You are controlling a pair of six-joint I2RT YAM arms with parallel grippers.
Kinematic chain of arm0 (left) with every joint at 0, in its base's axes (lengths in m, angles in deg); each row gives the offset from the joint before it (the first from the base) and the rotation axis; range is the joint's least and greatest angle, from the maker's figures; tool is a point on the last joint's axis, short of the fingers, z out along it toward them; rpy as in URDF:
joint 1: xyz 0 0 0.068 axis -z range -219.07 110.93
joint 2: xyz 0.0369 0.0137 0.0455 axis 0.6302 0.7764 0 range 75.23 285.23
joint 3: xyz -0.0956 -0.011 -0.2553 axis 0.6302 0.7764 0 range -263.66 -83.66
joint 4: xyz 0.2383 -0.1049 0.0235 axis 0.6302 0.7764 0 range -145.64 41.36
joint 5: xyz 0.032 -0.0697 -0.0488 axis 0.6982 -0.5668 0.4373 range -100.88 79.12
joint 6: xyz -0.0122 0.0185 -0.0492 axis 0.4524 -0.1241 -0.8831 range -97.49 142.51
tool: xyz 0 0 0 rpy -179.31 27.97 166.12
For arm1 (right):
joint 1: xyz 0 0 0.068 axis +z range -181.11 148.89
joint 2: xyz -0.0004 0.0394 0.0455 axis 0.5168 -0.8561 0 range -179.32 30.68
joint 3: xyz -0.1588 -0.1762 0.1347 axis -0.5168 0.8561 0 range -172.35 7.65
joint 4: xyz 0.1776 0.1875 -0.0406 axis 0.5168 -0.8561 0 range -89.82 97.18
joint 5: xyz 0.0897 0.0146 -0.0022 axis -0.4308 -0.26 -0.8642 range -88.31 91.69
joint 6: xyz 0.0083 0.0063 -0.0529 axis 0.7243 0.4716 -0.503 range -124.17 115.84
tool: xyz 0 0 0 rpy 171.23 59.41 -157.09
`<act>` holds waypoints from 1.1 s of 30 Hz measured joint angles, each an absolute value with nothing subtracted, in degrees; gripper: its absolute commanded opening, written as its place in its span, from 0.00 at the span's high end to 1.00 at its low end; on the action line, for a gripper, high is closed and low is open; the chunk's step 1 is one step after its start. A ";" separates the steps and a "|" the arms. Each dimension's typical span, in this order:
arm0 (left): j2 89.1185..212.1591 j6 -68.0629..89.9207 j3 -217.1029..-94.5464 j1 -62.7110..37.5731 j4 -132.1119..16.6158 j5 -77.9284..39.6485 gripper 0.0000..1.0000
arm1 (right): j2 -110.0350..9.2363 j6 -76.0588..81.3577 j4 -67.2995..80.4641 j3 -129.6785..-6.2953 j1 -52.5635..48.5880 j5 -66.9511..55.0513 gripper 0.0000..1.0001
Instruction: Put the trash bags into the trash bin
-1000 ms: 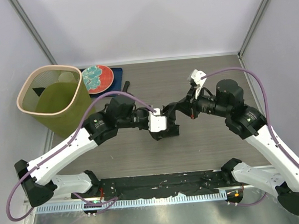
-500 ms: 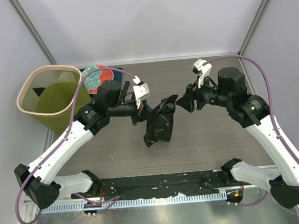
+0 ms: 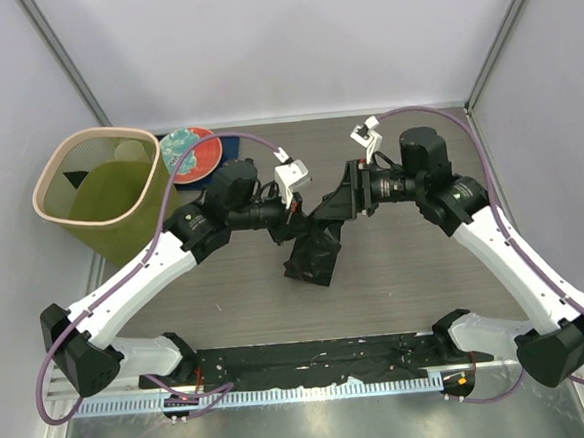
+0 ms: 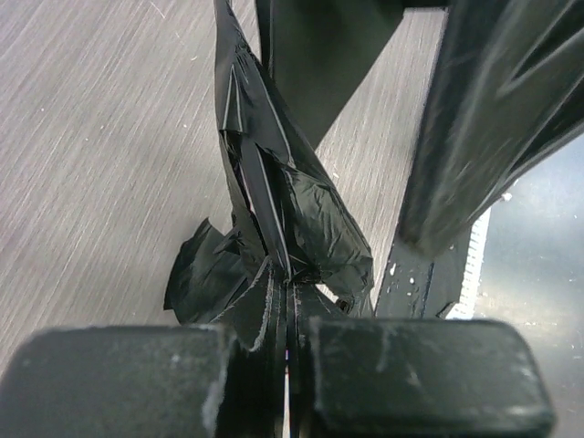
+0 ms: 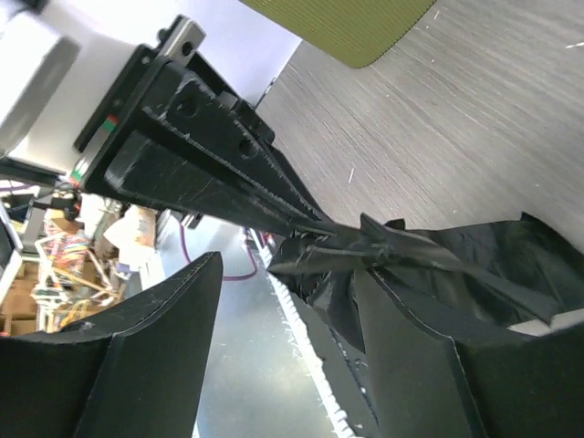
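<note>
A crumpled black trash bag (image 3: 314,249) hangs over the middle of the table, and my left gripper (image 3: 295,211) is shut on its top edge. From the left wrist the bag (image 4: 285,214) fans out below my closed fingertips (image 4: 288,339). My right gripper (image 3: 343,203) stands open right beside the pinched top. In its own view the bag (image 5: 438,260) lies against the right finger (image 5: 411,356), and the gap (image 5: 287,274) holds only the bag's edge. The olive trash bin (image 3: 41,191) with its beige rim stands at the far left; a black scrap lies inside.
A red-and-teal plate (image 3: 189,152) lies on a dark blue mat (image 3: 231,151) just right of the bin. A small black object (image 3: 245,168) lies beside the mat. A black strip (image 3: 322,357) runs along the near table edge between the arm bases.
The right gripper opened and let go of the bag, pulled back, then came close again. The left gripper kept holding the bag at about the same height.
</note>
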State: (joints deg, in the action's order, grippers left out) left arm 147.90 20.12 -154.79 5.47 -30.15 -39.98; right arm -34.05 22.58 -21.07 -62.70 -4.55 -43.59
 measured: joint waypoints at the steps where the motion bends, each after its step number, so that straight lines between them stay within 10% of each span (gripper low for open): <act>1: 148.07 19.59 -154.79 5.60 -30.48 -39.52 1.00 | -34.68 23.80 -20.18 -62.13 -4.22 -43.61 0.34; 6: 148.70 17.86 -154.83 5.68 -32.42 -38.84 1.00 | -35.88 29.16 -15.11 -59.40 -2.86 -43.61 0.46; 10: 149.10 16.42 -154.90 5.71 -33.60 -38.82 1.00 | -35.91 32.52 -10.23 -57.19 -2.34 -43.78 0.99; 33: 141.99 16.01 -148.76 -4.46 -42.39 -56.26 1.00 | -34.94 5.07 -40.61 -66.15 -26.10 -59.87 0.99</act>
State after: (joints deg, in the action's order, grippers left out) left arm 141.99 16.01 -148.76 -4.46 -42.39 -56.26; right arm -34.94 5.07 -40.61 -66.15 -26.10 -59.87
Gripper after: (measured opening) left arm 0.010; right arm 0.028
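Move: The black bag hangs from the left hand's shut fingers, its middle some 3 cm back and 5 cm below that hand and about 1 cm to its right. From the open right hand the bag's middle lies roughly 3 cm left, 3 cm back and 6 cm down. Counted from the left hand, the trash bin stands some 38 cm left, 10 cm ahead and 13 cm lower; the black stick lies about 14 cm left, 20 cm ahead, 27 cm down. The right hand, about two-thirds open, eases some 2 cm left and 1 cm down into the bag beside the left fingers, shuts on the plastic, then turns back and pulls it about 10 cm to the right, away from the left hand. The left hand keeps its pinch on the bag, edging slightly forward, then rising about 4 cm while its fingers tip up some 15 degrees towards level, and at the end draws about 3 cm left, so both hands stretch the bag between them. ##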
